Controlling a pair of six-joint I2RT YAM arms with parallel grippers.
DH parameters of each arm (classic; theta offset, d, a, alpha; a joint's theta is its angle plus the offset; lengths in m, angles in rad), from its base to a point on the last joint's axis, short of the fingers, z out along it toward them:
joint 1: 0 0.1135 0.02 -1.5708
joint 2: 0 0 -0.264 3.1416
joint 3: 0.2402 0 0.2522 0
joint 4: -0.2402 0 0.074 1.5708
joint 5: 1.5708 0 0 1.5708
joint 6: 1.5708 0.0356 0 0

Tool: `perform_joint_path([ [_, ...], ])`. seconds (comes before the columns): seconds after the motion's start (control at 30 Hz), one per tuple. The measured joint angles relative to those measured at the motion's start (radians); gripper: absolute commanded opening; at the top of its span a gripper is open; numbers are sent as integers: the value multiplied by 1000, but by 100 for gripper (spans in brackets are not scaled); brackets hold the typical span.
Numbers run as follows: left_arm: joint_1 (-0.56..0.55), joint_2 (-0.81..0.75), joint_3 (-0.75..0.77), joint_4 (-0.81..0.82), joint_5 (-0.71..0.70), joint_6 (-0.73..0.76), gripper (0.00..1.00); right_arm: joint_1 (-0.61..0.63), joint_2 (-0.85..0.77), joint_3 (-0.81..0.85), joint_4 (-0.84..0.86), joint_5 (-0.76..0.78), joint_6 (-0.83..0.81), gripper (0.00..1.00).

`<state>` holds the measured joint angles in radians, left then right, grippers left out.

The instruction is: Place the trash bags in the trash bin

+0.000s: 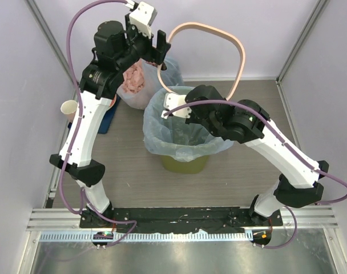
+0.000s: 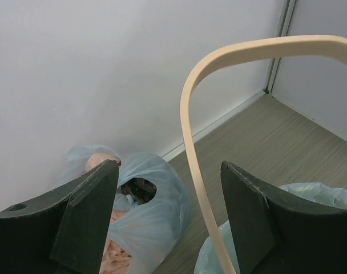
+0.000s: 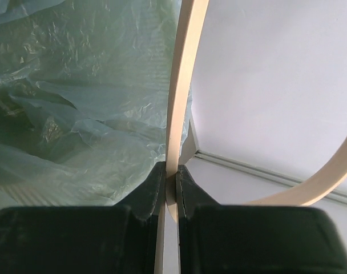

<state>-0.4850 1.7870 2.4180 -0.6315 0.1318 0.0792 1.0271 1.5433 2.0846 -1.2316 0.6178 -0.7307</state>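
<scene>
The olive-green trash bin (image 1: 185, 164) stands mid-table with the light-blue trash bag (image 1: 182, 136) lining it and draped over its top. The bin's pinkish-beige rim ring (image 1: 219, 33) is off the bin, lifted upright above its far side. My right gripper (image 1: 166, 108) is shut on the ring's lower edge (image 3: 172, 171), and the bag's crinkled inside (image 3: 88, 97) lies beside it. My left gripper (image 1: 153, 48) is open at the ring's upper left. In the left wrist view the ring (image 2: 189, 120) passes between that gripper's (image 2: 169, 214) fingers without touching them.
A knotted blue bag with pink lumps (image 1: 136, 80) sits at the back left under my left wrist (image 2: 133, 228). A paper cup (image 1: 68, 108) and a blue flat object (image 1: 109, 119) lie by the left wall. Walls close in on three sides.
</scene>
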Motion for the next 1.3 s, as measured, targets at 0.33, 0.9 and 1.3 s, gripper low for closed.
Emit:
perform_joint_path([
  [0.33, -6, 2, -66, 63, -12, 7, 59, 62, 0, -2, 39, 52, -55, 1],
  [0.9, -7, -58, -171, 12, -79, -268, 0, 72, -5, 49, 72, -42, 18, 93],
  [1.3, -29, -324, -447, -161, -287, -657, 0, -71, -249, 70, 134, -393, 121, 96],
])
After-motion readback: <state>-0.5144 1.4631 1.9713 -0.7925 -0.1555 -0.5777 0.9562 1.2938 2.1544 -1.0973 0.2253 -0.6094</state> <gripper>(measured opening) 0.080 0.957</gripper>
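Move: The bin's tan rim ring, still held at its near right part by the right hand, has its left side just between the left hand's open fingers, about 1 cm ahead, 1 cm right and 1 cm below. The lined trash bin stands some 10 cm back and 8 cm right of that hand, the full trash bag about 14 cm ahead and 6 cm left, both well below. From the right hand, the ring's left side is roughly 14 cm ahead, 14 cm left and 11 cm higher. The left fingers edge about 1 cm onto the rim ring and pinch its left side; only then does the right hand, having drifted some 3 cm left, open and let go. The left hand draws the ring down and back about 8 cm each and somewhat left, tipping down 30 degrees, while the right withdraws up 9 cm, back and right, its left side rolling up. ##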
